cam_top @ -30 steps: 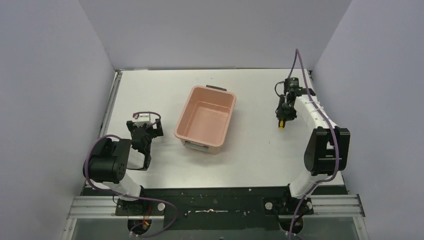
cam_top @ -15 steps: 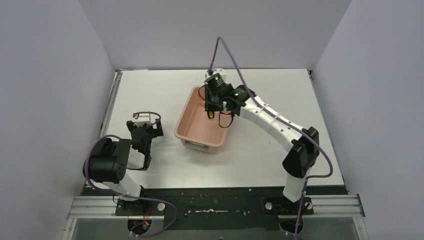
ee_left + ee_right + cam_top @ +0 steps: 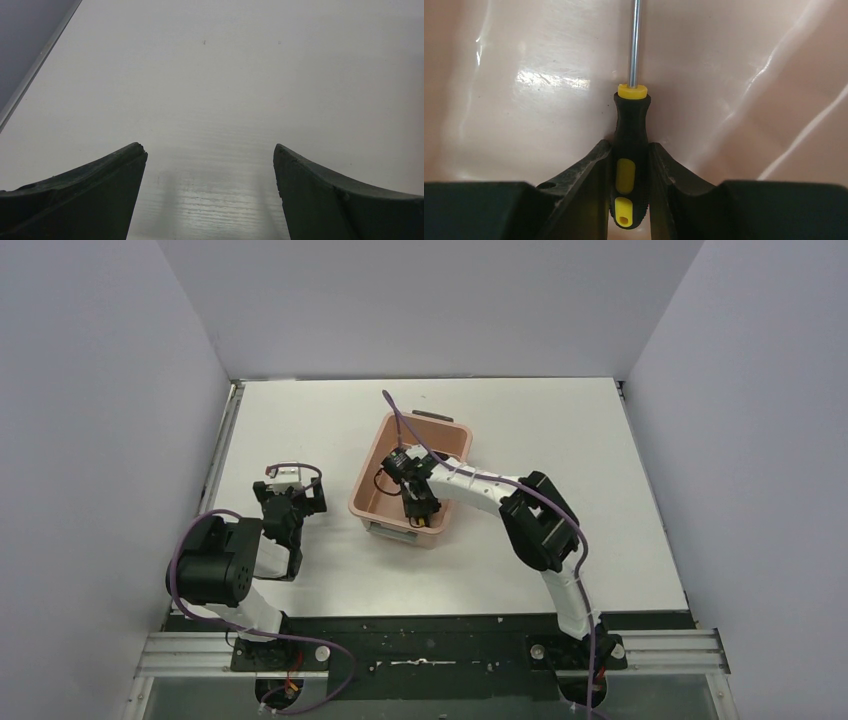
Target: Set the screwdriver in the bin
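Observation:
The salmon-pink bin [image 3: 366, 472] stands in the middle of the table, a dark handle on its far end. My right gripper [image 3: 418, 512] is down inside it, near its front end. In the right wrist view that gripper [image 3: 630, 145] is shut on the black-and-yellow handle of the screwdriver [image 3: 630, 125], and the thin metal shaft points away over the glossy pink bin floor [image 3: 524, 115]. My left gripper [image 3: 290, 502] rests left of the bin. It is open [image 3: 210, 150], with only bare white table between its fingers.
The white table [image 3: 560, 440] is closed in by grey walls on three sides. A metal rail [image 3: 225, 440] runs along its left edge. The right arm's purple cable [image 3: 400, 425] arcs over the bin's far end.
My right arm has swung from the table's far right across to the bin, carrying the screwdriver, and has come down inside the bin's front end. The left arm has stayed still.

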Available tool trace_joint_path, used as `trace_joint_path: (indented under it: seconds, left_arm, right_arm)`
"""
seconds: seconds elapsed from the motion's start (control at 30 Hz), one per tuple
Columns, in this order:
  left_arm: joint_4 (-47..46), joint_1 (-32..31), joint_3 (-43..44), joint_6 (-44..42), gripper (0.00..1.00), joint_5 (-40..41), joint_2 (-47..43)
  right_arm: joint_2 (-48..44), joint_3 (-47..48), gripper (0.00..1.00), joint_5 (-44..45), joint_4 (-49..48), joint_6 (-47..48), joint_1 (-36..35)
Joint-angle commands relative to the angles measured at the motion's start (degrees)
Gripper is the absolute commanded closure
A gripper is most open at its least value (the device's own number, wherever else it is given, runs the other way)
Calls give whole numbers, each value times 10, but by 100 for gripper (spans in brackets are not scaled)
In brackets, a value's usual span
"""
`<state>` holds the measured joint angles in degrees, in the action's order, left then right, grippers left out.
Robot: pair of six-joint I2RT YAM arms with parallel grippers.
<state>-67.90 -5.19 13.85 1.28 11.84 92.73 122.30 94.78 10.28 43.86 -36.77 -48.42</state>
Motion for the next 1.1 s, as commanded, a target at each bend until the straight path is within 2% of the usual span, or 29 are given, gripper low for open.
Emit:
trace_joint_path:
  seconds: [0.0,0.07,0.4,0.57,0.8,0.9,1.07]
  left_arm:
    - [-16,2,6,1,3,-6,-5]
    - [-16,2,6,1,3,-7,-5]
    - [-17,2,6,1,3,-7,-5]
    - [-16,2,6,1,3,-6,-5]
    - [-16,2,6,1,3,-7,-5]
    - [-17,2,6,1,3,-6,-5]
    - [-16,2,6,1,3,-5,-5]
  right_arm:
    - [-3,2,75,27,-40,-15,1]
    - [-3,4,56,30,-38,-15,1]
    - [-96,60,30,75,6,11,-3]
    - [-160,80,1,82,8,41,-3]
    - [-277,40,0,83,-25,77,26]
    - [-353,-41,0,71,-58,79,85]
    - [-490,-230,0,73,-141,106,183]
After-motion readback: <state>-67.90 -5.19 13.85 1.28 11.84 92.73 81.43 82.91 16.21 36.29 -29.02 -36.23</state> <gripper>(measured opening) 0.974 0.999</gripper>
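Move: The right hand holds the screwdriver by its handle, low inside the bin, with the screwdriver's middle about 4 cm ahead and 1 cm below. The bin's middle lies some 8 cm ahead and 2 cm to the left, about 3 cm higher. Its near grey handle is roughly 7 cm left, 6 cm back and 8 cm up. From the idle left hand, the bin's middle is about 28 cm to the right, level fore and aft, and about 1 cm below. The right hand settles barely half a centimetre farther into the bin and opens its fingers, letting go of the screwdriver while creeping a centimetre or so forward, low over the bin floor. It then rises steeply by about 25 cm with the fingers spread wide and the wrist tilting some 35 degrees so the fingertips swing forward, and near the top sweeps about 12 cm right, over and past the bin's right wall, away from the screwdriver. ##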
